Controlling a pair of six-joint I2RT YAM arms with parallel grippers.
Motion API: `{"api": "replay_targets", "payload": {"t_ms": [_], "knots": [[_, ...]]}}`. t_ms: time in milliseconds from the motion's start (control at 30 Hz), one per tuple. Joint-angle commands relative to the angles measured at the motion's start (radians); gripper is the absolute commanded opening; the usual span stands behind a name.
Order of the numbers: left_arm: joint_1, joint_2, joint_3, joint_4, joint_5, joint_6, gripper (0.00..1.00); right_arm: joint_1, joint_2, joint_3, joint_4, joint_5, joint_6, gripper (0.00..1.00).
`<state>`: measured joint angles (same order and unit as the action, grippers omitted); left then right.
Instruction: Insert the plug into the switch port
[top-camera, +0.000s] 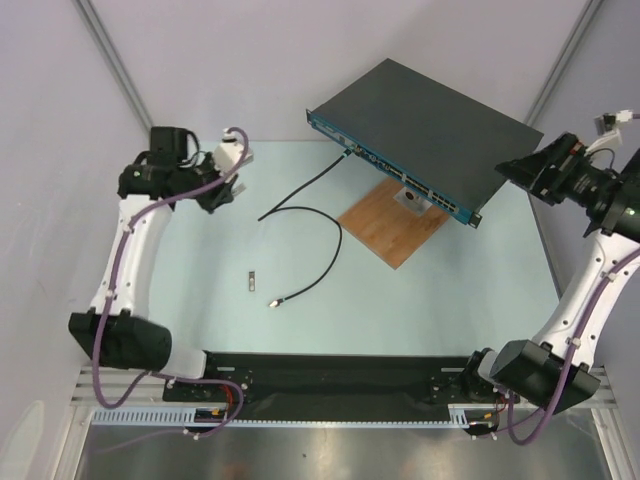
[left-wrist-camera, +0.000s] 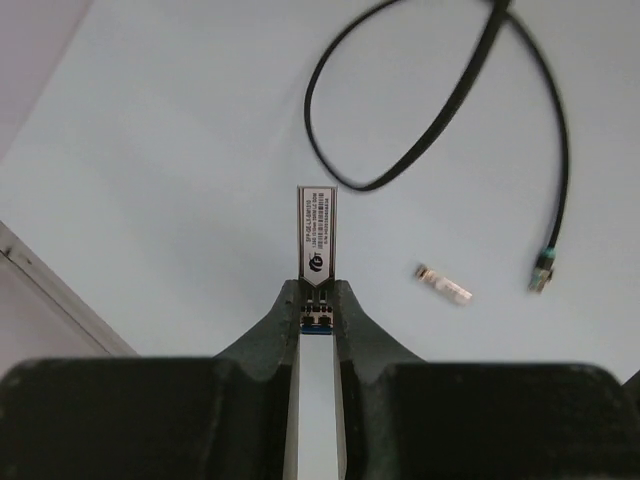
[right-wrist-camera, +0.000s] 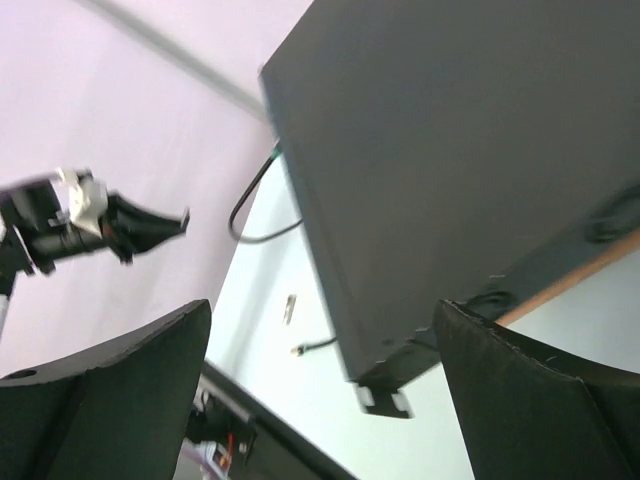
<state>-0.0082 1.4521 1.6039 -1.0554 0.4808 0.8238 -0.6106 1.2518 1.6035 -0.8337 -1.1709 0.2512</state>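
The plug (left-wrist-camera: 317, 230), a small metal module with a white label, sticks out forward from between the fingertips of my left gripper (left-wrist-camera: 317, 295), which is shut on it above the pale table. That gripper (top-camera: 220, 193) hangs at the far left, well away from the switch (top-camera: 430, 115). The switch is a flat black box with a blue port face (top-camera: 400, 178), resting tilted on a wooden board (top-camera: 395, 225). My right gripper (top-camera: 508, 172) stands open at the switch's right end. In the right wrist view the switch (right-wrist-camera: 450, 150) fills the space ahead of the wide-open right gripper (right-wrist-camera: 320, 310).
A black cable (top-camera: 320, 235) runs from a port at the left of the switch, loops over the table and ends in a loose connector (top-camera: 275, 300). A second small module (top-camera: 252, 281) lies on the table next to it. Grey walls enclose the table on three sides.
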Motion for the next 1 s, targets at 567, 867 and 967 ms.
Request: {"api": "replay_targets", "payload": {"t_ms": [567, 867, 967], "knots": [[-0.964, 0.148, 0.383, 0.29, -0.556, -0.564, 0.0, 0.557, -0.157, -0.157, 0.108, 0.151, 0.075, 0.91], [-1.052, 0.165, 0.387, 0.33, -0.582, -0.575, 0.0, 0.661, -0.137, -0.209, 0.209, 0.2, 0.183, 0.77], [-1.069, 0.168, 0.383, 0.328, -0.581, -0.571, 0.0, 0.698, -0.135, -0.223, 0.214, 0.231, 0.181, 0.74]]}}
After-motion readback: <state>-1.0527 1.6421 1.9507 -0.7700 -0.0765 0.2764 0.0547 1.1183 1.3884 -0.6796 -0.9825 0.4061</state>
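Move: The plug, already in the left fingers, lies about 55 cm to the left of the open right gripper, 6 cm ahead and some 16 cm below it. From the left hand, that gripper is roughly 57 cm to the right, 5 cm back and 15 cm higher. Between them, the middle of the switch's port row lies about 38 cm right of the left hand, 7 cm ahead and slightly lower; the wooden board lies 41 cm right, 9 cm ahead and 25 cm down. The plug, kept pinched in the left fingers, is swept about 33 cm right towards the right gripper, drawn back and up some 10 cm each after an early higher arc. The right hand comes left some 17 cm to meet it, easing back and slightly down, turning about 25 degrees counter-clockwise and closing its wide-open fingers by roughly a quarter, not yet on the plug. ##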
